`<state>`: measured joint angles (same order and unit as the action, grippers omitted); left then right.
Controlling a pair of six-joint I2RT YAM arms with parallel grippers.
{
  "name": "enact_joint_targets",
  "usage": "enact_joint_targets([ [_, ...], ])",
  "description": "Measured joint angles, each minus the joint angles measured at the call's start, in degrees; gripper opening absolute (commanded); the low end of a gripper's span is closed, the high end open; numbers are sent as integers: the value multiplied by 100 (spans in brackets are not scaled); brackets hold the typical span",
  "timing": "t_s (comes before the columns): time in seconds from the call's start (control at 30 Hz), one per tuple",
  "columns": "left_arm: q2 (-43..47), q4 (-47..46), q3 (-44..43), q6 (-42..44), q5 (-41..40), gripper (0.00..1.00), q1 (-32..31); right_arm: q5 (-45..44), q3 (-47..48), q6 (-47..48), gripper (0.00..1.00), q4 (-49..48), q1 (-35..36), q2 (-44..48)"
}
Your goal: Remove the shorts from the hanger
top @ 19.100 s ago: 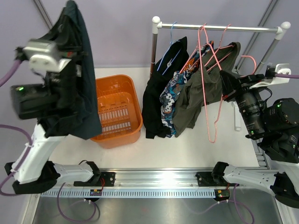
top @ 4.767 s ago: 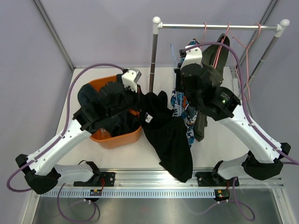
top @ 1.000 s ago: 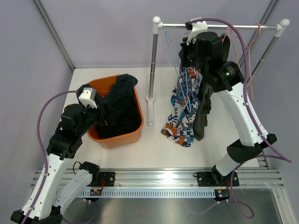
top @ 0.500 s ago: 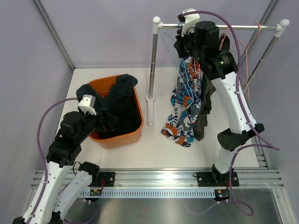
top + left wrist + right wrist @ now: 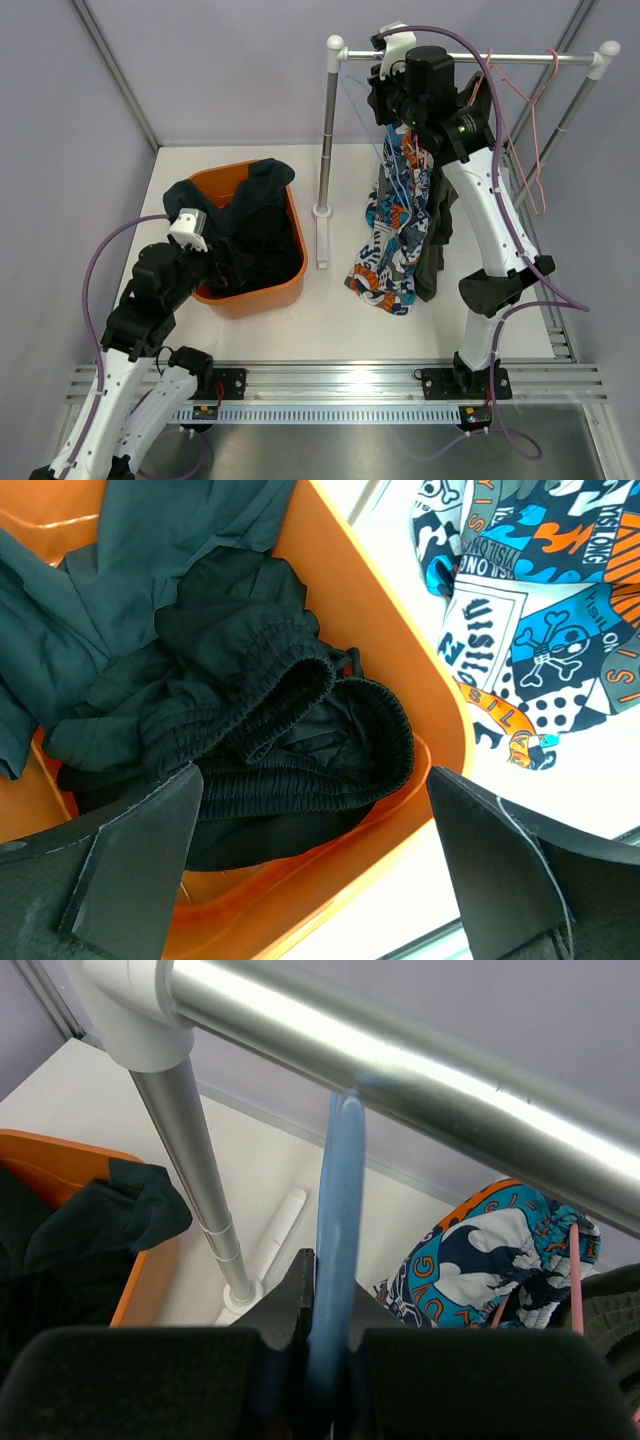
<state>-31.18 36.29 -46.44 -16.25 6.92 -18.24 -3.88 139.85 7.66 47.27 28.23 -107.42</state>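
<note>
Blue-white-orange patterned shorts (image 5: 392,240) hang from the rail (image 5: 520,60), with olive green shorts (image 5: 437,230) right behind them. Up by the rail's left end, my right gripper (image 5: 330,1270) is shut on the hook of a blue hanger (image 5: 338,1190), which is not over the rail (image 5: 420,1060) yet. Black shorts (image 5: 280,730) and dark navy shorts (image 5: 130,580) lie bunched in the orange basket (image 5: 250,300). My left gripper (image 5: 315,860) hovers open over the basket's near corner, holding nothing. Its fingers (image 5: 140,860) stand wide apart.
The rack's upright post (image 5: 325,150) stands between basket and hanging shorts, its foot on the white table. Bare pink hangers (image 5: 530,120) dangle at the rail's right end. The right arm reaches up in front of the olive shorts.
The right gripper has shifted left and down along the rail with the blue hanger. The left arm has come down a long way, its gripper now open.
</note>
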Motion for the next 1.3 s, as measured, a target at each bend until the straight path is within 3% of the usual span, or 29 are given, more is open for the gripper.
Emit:
enact_joint_targets([
  [0.67,2,9,20,0,-26,99,0,-4,304,-439,0,-575,0,-144],
  [1.23,9,7,37,0,-24,99,0,-70,575,-758,0,-743,0,-817],
  [1.3,11,7,74,0,-24,99,0,-61,503,-820,4,-774,0,-807],
])
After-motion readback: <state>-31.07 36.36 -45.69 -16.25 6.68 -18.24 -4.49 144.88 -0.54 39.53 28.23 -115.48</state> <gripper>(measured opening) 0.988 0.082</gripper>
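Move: The right hand holds the blue hanger just under its hook; the stretch of rail it is taken to lies about 7 cm ahead, 2 cm left and 1 cm up. The rail's left post top is some 7 cm ahead and 9 cm left. The patterned shorts hang roughly 3 cm ahead, 7 cm right and 25 cm below. From the left hand, the rail stretch is about 31 cm ahead, 28 cm right and 21 cm above. The right hand lifts the held blue hanger 3 cm, carries it forward about 4 cm over the rail, then lowers it. ##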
